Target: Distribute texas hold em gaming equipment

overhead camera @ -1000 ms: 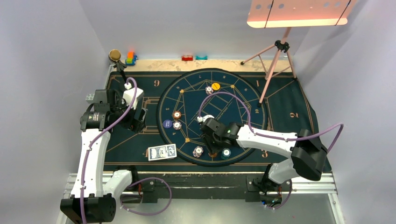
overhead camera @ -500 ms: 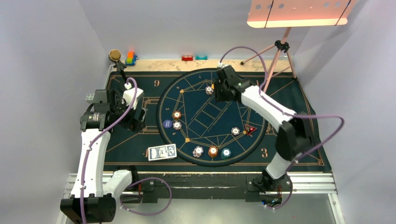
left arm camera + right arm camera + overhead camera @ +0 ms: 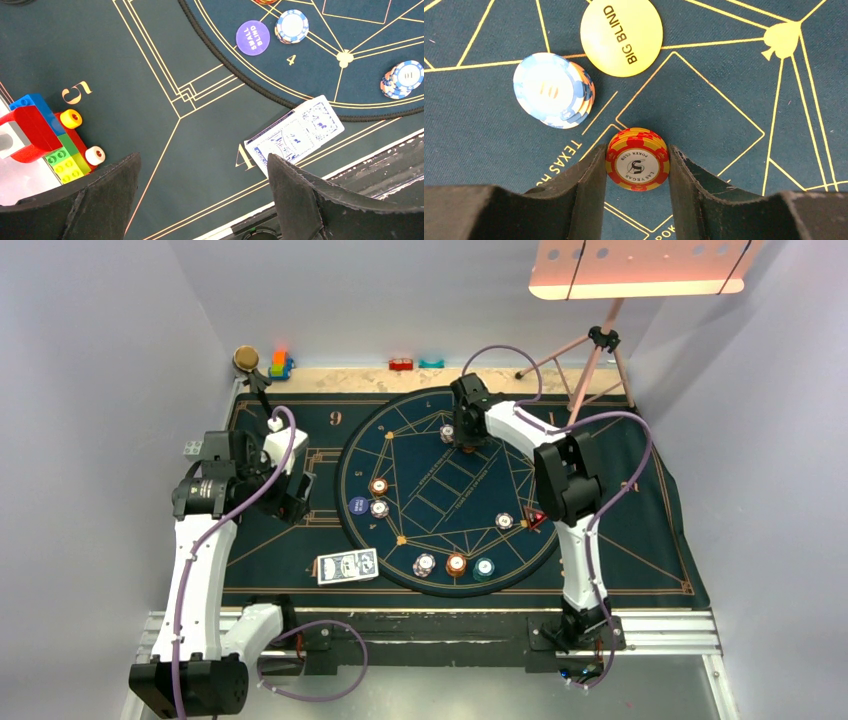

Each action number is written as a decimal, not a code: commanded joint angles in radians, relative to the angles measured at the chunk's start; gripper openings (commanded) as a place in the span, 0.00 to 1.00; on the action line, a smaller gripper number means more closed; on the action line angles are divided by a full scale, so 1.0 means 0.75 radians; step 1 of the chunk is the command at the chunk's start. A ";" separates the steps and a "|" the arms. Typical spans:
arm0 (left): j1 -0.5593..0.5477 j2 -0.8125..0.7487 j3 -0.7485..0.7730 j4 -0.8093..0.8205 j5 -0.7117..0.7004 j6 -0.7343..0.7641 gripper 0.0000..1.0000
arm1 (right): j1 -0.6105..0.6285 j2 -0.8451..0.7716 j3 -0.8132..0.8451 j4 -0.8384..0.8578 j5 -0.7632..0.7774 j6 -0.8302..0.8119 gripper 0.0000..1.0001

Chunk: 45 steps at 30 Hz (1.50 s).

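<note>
My right gripper [image 3: 637,152] is shut on a small stack of orange chips [image 3: 637,160], one finger against each side, at the far side of the round mat [image 3: 520,455]. Just beyond it lie the yellow BIG BLIND disc [image 3: 621,37] and a white chip stack [image 3: 554,90]. From above, the right gripper [image 3: 467,438] hides that disc. My left gripper [image 3: 202,165] hangs open over the dark cloth, left of the playing cards [image 3: 295,134]. The SMALL BLIND disc [image 3: 252,37] and a white stack [image 3: 292,26] lie further on. Chip stacks [image 3: 456,563] line the mat's near edge.
Colourful toy blocks [image 3: 50,135] sit close to my left fingers. More blocks [image 3: 280,364] stand along the back edge. A tripod [image 3: 590,370] stands at the back right under a lamp panel. A small red marker [image 3: 537,518] lies on the mat's right side.
The right arm has swung from the mat's near edge to its far side, its elbow now folded near the mat's right edge. An orange stack now shows at the near edge. The left arm has stayed put.
</note>
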<state>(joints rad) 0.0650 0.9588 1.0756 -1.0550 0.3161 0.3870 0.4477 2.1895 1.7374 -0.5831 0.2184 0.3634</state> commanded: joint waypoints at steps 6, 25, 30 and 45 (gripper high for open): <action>0.006 0.004 0.026 0.038 0.000 0.022 1.00 | -0.014 0.045 0.107 -0.030 0.018 0.008 0.32; 0.007 -0.043 0.032 0.000 0.018 0.018 1.00 | 0.279 -0.582 -0.342 -0.065 0.093 0.050 0.91; 0.006 -0.051 0.029 -0.009 0.019 0.027 1.00 | 0.595 -0.809 -0.692 -0.019 0.065 0.145 0.92; 0.007 -0.052 0.036 -0.023 0.028 0.019 1.00 | 0.911 -0.922 -0.997 -0.058 0.064 0.292 0.92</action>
<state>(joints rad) 0.0650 0.9325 1.0756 -1.0721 0.3191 0.3870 1.1275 1.5505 1.0134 -0.6243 0.2405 0.5468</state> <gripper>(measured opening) 0.995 0.918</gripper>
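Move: The orange chips in the right hand are right at their spot, within about 1 cm, just above the cloth. From that hand the placed white chips stand about 3 cm ahead and 5 cm left, the big blind button 5 cm ahead and 1 cm left. The orange supply stack lies some 32 cm back and 5 cm left, the white supply stack 6 cm farther left, level with it. From the left hand the held chips are about 24 cm ahead, 32 cm right and 16 cm below. The orange chips are let go beside the big blind button: the right hand eases about a centimetre forward and settles back while its fingers spread from half to nearly wide open. It then lifts and arcs back some 30 cm and to the left, turning about 30 degrees counter-clockwise, and sinks, drifting slightly right, to hover open between the white and orange supply stacks, nearer the orange. ##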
